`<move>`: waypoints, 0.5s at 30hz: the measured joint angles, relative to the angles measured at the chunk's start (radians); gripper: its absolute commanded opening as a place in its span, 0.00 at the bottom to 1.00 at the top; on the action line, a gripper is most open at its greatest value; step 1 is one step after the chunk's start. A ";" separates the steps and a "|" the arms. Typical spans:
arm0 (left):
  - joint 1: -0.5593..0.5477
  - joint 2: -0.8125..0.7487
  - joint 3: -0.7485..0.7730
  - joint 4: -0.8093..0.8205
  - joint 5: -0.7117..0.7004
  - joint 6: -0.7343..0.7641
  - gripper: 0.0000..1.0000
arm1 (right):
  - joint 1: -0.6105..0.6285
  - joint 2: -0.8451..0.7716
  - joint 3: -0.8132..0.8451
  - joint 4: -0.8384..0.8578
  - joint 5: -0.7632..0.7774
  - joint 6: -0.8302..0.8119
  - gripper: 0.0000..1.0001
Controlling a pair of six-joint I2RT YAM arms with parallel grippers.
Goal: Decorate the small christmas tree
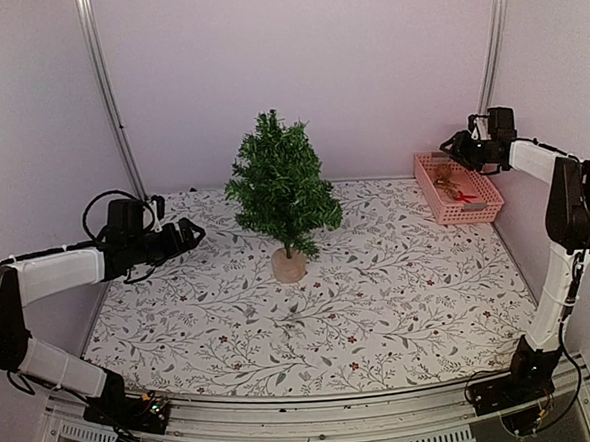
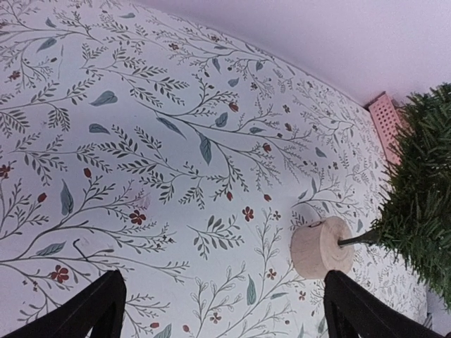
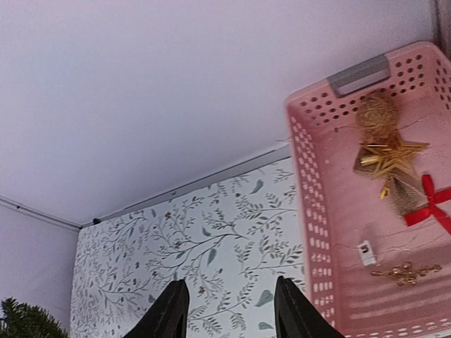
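Observation:
The small christmas tree [image 1: 281, 187] stands upright at mid-table on its round wooden base [image 1: 289, 265]. My left gripper [image 1: 191, 232] hovers left of it, open and empty; its wrist view shows the base [image 2: 323, 248] and green branches [image 2: 419, 218] ahead to the right of the gripper [image 2: 222, 317]. My right gripper [image 1: 451, 149] hangs above the near-left end of a pink basket [image 1: 472, 213], jaws apart with nothing between them [image 3: 229, 313]. In the basket [image 3: 310, 211] lie a gold star [image 3: 391, 156], a wicker ball [image 3: 377, 114], a red bow [image 3: 430, 204] and a gold sprig [image 3: 405, 271].
A floral-patterned cloth [image 1: 380, 296] covers the table. White walls close in the back and both sides, with metal rails [image 1: 107, 92] in the back corners. The basket sits against the right wall at the back.

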 measured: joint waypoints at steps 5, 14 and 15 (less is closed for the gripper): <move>0.000 0.018 0.027 -0.005 -0.009 0.018 1.00 | -0.038 0.091 0.082 -0.125 0.095 -0.077 0.46; 0.000 0.030 0.043 -0.027 -0.029 0.043 0.99 | -0.042 0.273 0.150 -0.278 0.185 -0.183 0.46; 0.000 0.030 0.043 -0.031 -0.029 0.045 0.99 | -0.042 0.280 0.158 -0.284 0.194 -0.195 0.46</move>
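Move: The pink basket of ornaments has its middle about 3 cm ahead of the right hand, 9 cm to its right and 18 cm below. Inside, some 20 cm below the hand, the gold star lies about 7 cm ahead and 7 cm right, the red bow 2 cm ahead and 9 cm right, and the gold sprig 1 cm back and 8 cm right. From the left hand the basket is roughly 22 cm ahead and 55 cm right. Into the pink basket's mouth, over its ornaments, comes the empty right hand: it slides right at first, then sinks fast, about 15 cm down and 5 or 6 cm right in all, still descending at the end. The wrist tips the fingers some 20 degrees further down and rolls its left side lower; the fingers stay about half open, and no touch on any ornament can be seen. ##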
